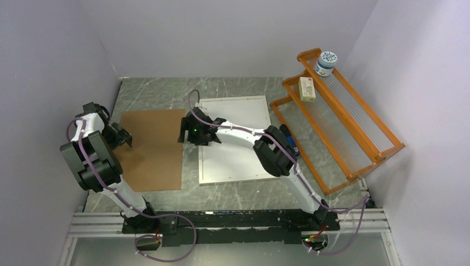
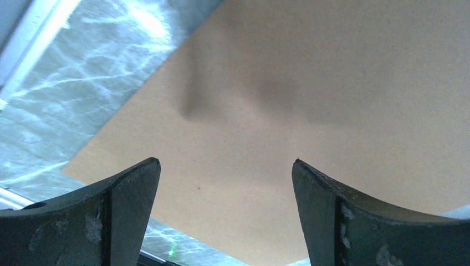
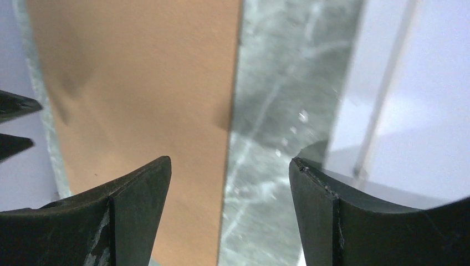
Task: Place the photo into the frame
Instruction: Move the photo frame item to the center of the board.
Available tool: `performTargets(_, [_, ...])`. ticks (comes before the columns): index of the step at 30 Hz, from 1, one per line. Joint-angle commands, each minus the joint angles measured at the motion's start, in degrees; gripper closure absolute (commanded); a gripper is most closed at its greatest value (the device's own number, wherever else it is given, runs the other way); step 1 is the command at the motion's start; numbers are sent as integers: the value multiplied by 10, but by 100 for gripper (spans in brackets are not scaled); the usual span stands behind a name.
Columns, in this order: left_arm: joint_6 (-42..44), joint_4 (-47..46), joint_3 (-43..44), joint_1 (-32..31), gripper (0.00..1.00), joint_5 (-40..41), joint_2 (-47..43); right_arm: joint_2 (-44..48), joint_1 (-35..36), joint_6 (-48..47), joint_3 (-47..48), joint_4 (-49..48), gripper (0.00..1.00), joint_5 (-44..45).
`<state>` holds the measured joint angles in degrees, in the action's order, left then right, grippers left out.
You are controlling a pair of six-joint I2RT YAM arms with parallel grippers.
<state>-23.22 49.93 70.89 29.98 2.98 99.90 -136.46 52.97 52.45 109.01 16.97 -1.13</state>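
Observation:
The frame (image 1: pixel 206 160), a large rectangle with a thin silvery-white rim, lies flat mid-table, and its left part shows in the right wrist view (image 3: pixel 410 111). Its inside is plain white; I cannot tell whether that is the photo's back, and no printed side of the photo shows. A brown backing board (image 1: pixel 152 152) lies to its left. My left gripper (image 1: pixel 124 136) hangs open just above the board's left part (image 2: pixel 310 111), nothing between its fingers (image 2: pixel 226 161). My right gripper (image 1: pixel 185 131) is open over the bare strip between board (image 3: pixel 138 83) and frame (image 3: pixel 230 160).
An orange wooden rack (image 1: pixel 343 119) stands at the right, holding a white jar (image 1: pixel 326 63) and a small box (image 1: pixel 307 88). A blue object (image 1: pixel 291 143) lies by the frame's right edge, partly under my right arm. Walls close in on the left, back and right.

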Motion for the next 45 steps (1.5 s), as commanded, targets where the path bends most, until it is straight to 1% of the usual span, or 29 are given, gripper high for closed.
performTargets(1, [28, -24, 5, 3, 6, 68, -22, 67, 11, 19, -69, 38, 18, 34])
performTargets(6, [72, -67, -21, 3, 6, 78, -16, 117, 37, 93, -154, 11, 19, 27])
performTargets(9, [86, -93, -34, 7, 6, 55, -21, 132, 54, 129, -191, -16, 21, 32])
performTargets(12, [83, -99, -26, 13, 6, 12, -4, 128, 72, 141, -185, -5, 22, 40])
performTargets(19, [72, -97, -14, 23, 7, 17, 49, 129, 92, 165, -191, 7, 22, 62])
performTargets(23, [74, -107, -16, 33, 6, 7, 71, 131, 92, 162, -192, 6, 22, 66])
performTargets(27, [77, -120, -25, 38, 6, 16, 68, 131, 92, 153, -194, 7, 22, 66])
performTargets(33, [86, -159, -55, 39, 7, 45, 29, 136, 92, 151, -216, -9, 22, 60])
performTargets(35, [88, -184, -74, 38, 7, 57, 11, 137, 92, 148, -221, -17, 21, 56])
performTargets(40, [98, -223, -104, 38, 8, 51, -23, 140, 91, 144, -229, -25, 22, 51])
performTargets(45, [95, -221, -105, 37, 7, 43, -16, 145, 90, 142, -247, -37, 21, 51])
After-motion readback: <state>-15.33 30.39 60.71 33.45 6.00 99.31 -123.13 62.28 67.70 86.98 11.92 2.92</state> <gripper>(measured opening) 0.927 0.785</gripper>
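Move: From the right gripper, low over the gap between brown board and photo frame, the board's middle lies about 18 cm left and 4 cm back, and the photo frame's middle about 21 cm right and 1 cm ahead, both roughly 4 cm below. From the left gripper, over the board's left part, the board's middle is about 14 cm right, 2 cm back and 5 cm below. Draw the open right gripper back about 11 cm, low along the gap between brown board and photo frame, swinging up to 3 cm right and then 2 cm back left, towards the board's near right corner; then hold it there. Meanwhile carry the open left gripper left and down, some 4 cm each, to the board's left edge. ##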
